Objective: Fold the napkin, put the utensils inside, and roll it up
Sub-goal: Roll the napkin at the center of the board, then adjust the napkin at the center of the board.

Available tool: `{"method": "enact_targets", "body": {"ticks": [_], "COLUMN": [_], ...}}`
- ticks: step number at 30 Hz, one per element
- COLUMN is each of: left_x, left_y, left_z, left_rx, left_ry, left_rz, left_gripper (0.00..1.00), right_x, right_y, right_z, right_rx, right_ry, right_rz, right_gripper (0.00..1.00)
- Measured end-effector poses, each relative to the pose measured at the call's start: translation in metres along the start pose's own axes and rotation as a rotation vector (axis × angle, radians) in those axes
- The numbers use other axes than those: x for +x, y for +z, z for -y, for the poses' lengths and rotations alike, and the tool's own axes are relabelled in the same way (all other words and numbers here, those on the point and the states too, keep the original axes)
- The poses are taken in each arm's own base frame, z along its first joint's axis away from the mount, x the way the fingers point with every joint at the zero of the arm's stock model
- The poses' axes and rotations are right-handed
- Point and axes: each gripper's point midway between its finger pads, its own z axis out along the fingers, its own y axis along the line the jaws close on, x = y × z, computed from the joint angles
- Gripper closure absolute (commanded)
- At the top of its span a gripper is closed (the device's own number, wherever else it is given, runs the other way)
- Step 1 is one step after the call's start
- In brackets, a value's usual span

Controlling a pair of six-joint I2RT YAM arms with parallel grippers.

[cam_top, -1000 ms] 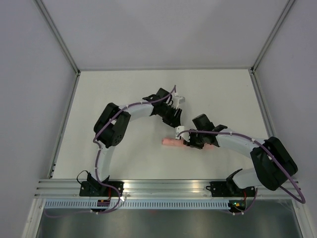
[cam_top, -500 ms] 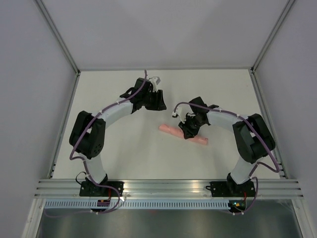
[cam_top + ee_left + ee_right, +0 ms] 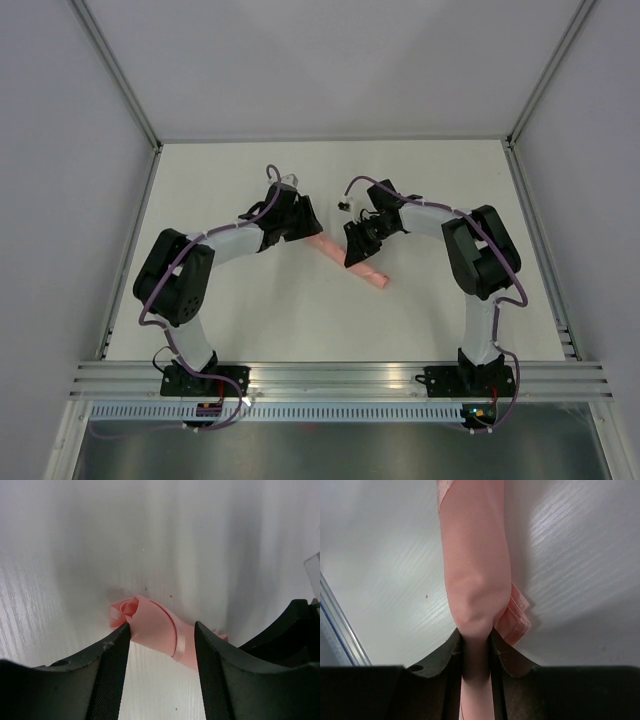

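The napkin (image 3: pixel 372 274) is a salmon-pink cloth rolled into a slim tube, lying aslant at the table's middle. My right gripper (image 3: pixel 356 252) is shut on the roll's middle; in the right wrist view the roll (image 3: pixel 476 575) is pinched between the black fingers (image 3: pixel 509 652). My left gripper (image 3: pixel 308 236) is open at the roll's upper left end; in the left wrist view the roll's end (image 3: pixel 150 625) lies just beyond the spread fingertips (image 3: pixel 117 645). No utensils show; they are hidden or out of view.
The white table (image 3: pixel 250 310) is bounded by metal rails on the left (image 3: pixel 130 250) and right (image 3: pixel 535 250). Grey walls stand behind. A ribbed aluminium base rail (image 3: pixel 340 375) runs along the near edge.
The roll has swung from nearly level to a steep slant and shifted toward the back. Both arms have reached farther back; my left gripper has come to the roll's upper end.
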Motion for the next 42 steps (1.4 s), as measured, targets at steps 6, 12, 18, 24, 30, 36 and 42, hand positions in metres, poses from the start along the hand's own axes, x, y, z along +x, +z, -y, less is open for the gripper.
{"method": "enact_targets", "body": {"ticks": [6,12,18,24,30,36,42], "left_x": [-0.009,-0.011,-0.013,-0.013,-0.012,-0.003,0.0], "left_y": [0.005,0.006,-0.005,-0.02,-0.023,-0.01,0.012], "left_z": [-0.003,-0.009,-0.021,-0.02,-0.022,-0.024,-0.029], "left_rx": [-0.008,-0.04,-0.098,-0.12,-0.136,-0.172,-0.213], "left_ry": [-0.052,-0.072,-0.088,-0.082,-0.086,-0.11,-0.14], "left_rz": [0.073,0.11,0.159,0.189,0.192,0.168,0.155], "left_gripper": [0.41,0.4,0.39,0.38,0.38,0.38,0.39], "right_x": [-0.016,-0.028,-0.041,-0.057,-0.067,-0.075,-0.082], "right_y": [0.013,0.023,0.029,0.035,0.038,0.04,0.042], "right_z": [-0.005,-0.008,-0.007,-0.003,0.0,0.004,0.006], "right_rx": [-0.066,-0.113,-0.132,-0.123,-0.124,-0.114,-0.115], "right_ry": [0.139,0.231,0.274,0.288,0.302,0.322,0.346], "right_rz": [0.042,0.078,0.122,0.182,0.219,0.254,0.288], "right_gripper": [0.71,0.71,0.71,0.71,0.71,0.71,0.7]}}
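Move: My right hand already grips the napkin roll about its middle, just above the board; the board's centre lies some 7 cm ahead and 4 cm left of it. The roll's right end lies roughly 9 cm to this hand's right and 5 cm back. From my left hand, that gripped middle is about 9 cm right, 7 cm back and 4 cm lower, while the roll's left end sits almost straight under my half-open left fingers. Keeping its pinch, my right hand drags the roll low over the board, forward and left about 9 cm towards the centre, turning some 20 degrees clockwise. My left hand first edges forward, lifts a little to the left and back, then sinks 3 to 4 cm beside the roll's left flank, turning about 15 degrees counter-clockwise with its fingers still half open, one fingertip coming up against the cloth next to the right grip. ##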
